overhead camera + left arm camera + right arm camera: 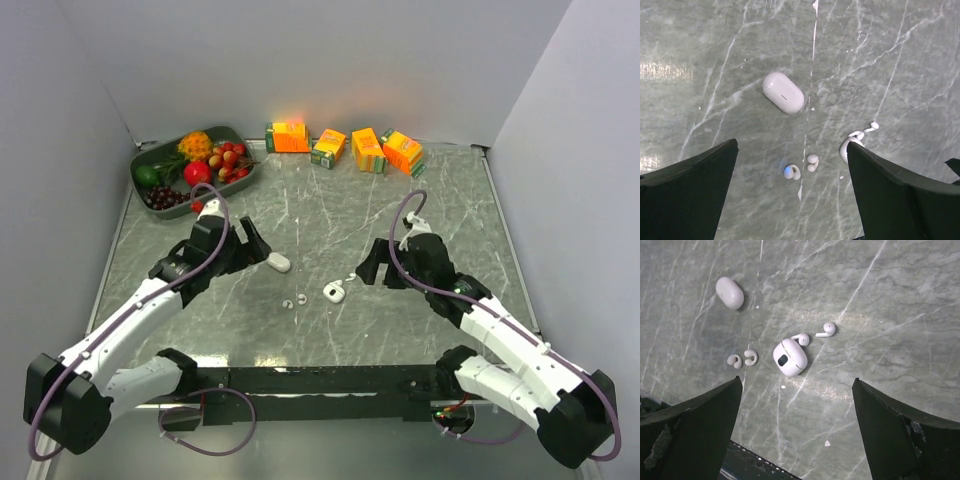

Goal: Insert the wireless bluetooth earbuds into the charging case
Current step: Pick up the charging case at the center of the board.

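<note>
Two tiny white curved earbuds (pixel 734 360) (pixel 750 357) lie side by side on the marble table, also seen in the left wrist view (pixel 791 171) (pixel 812 162). Two white stem earbuds (pixel 801 338) (pixel 827 330) lie by a rounded white charging case (pixel 789 357), which is closed. A second oval white case (pixel 783 92), also closed, lies apart, just ahead of my left gripper (pixel 247 245). My left gripper (pixel 792 145) is open and empty above the curved earbuds. My right gripper (pixel 797 381) is open and empty, just right of the rounded case (pixel 334 291).
A green tray (pixel 143 160) of fruit stands at the back left. Several orange juice cartons (pixel 288 137) (pixel 402 151) line the back edge. White walls close in the table on three sides. A dark rail (pixel 320 380) runs along the near edge.
</note>
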Controlling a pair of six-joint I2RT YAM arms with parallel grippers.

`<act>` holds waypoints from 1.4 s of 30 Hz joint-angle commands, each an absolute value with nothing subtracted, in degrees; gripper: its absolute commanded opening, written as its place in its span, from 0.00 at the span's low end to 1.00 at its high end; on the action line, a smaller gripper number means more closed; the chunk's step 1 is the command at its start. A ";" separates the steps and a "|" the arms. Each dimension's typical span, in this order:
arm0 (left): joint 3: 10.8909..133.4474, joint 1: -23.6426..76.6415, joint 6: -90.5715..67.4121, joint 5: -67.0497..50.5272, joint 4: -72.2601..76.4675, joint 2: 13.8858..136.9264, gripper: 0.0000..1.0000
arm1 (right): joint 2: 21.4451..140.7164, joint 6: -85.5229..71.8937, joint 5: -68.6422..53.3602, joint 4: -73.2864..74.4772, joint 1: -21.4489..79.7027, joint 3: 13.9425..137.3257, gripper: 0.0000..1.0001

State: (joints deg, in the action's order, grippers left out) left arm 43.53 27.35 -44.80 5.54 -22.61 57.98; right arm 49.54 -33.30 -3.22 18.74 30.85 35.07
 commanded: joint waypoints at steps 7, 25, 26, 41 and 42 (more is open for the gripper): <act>53.68 27.42 -31.74 7.82 -25.89 73.27 0.99 | 57.30 -33.22 -9.22 16.08 30.67 43.41 1.00; 58.54 29.88 -24.43 3.35 -25.49 89.65 0.96 | 54.93 -28.65 -9.32 22.41 30.67 45.35 1.00; 58.45 30.14 -24.17 2.30 -24.97 89.82 0.96 | 54.76 -28.65 -9.23 22.59 30.67 45.44 1.00; 57.75 31.99 -13.99 0.53 -20.93 92.90 0.96 | 52.56 -27.95 -9.41 23.03 30.67 45.09 1.00; 57.40 31.99 -13.63 -0.95 -20.13 92.64 0.96 | 52.38 -27.95 -9.49 23.03 30.76 45.09 0.99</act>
State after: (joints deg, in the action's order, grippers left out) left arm 57.80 31.75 -18.65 2.74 -23.97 92.92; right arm 54.08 -28.21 -8.82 23.38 30.85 43.22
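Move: The charging case lies about 6 cm ahead of the left hand, 4 cm to its right and some 14 cm below. From that hand, the pair of loose earbuds lies roughly 4 cm back and 8 cm to the right, and the second case about 2 cm back and 17 cm to the right, both at table level. From the right hand, the charging case is around 13 cm ahead and 19 cm to the left. The left hand heads down towards the charging case with its fingers kept wide open, sinking about 11 cm; it first reaches some 4 cm forward, then eases back slightly and drifts to its right. Its wrist rolls left side up, points more steeply down and turns clockwise about 25 degrees. The empty right hand makes a small shift, mostly up. ##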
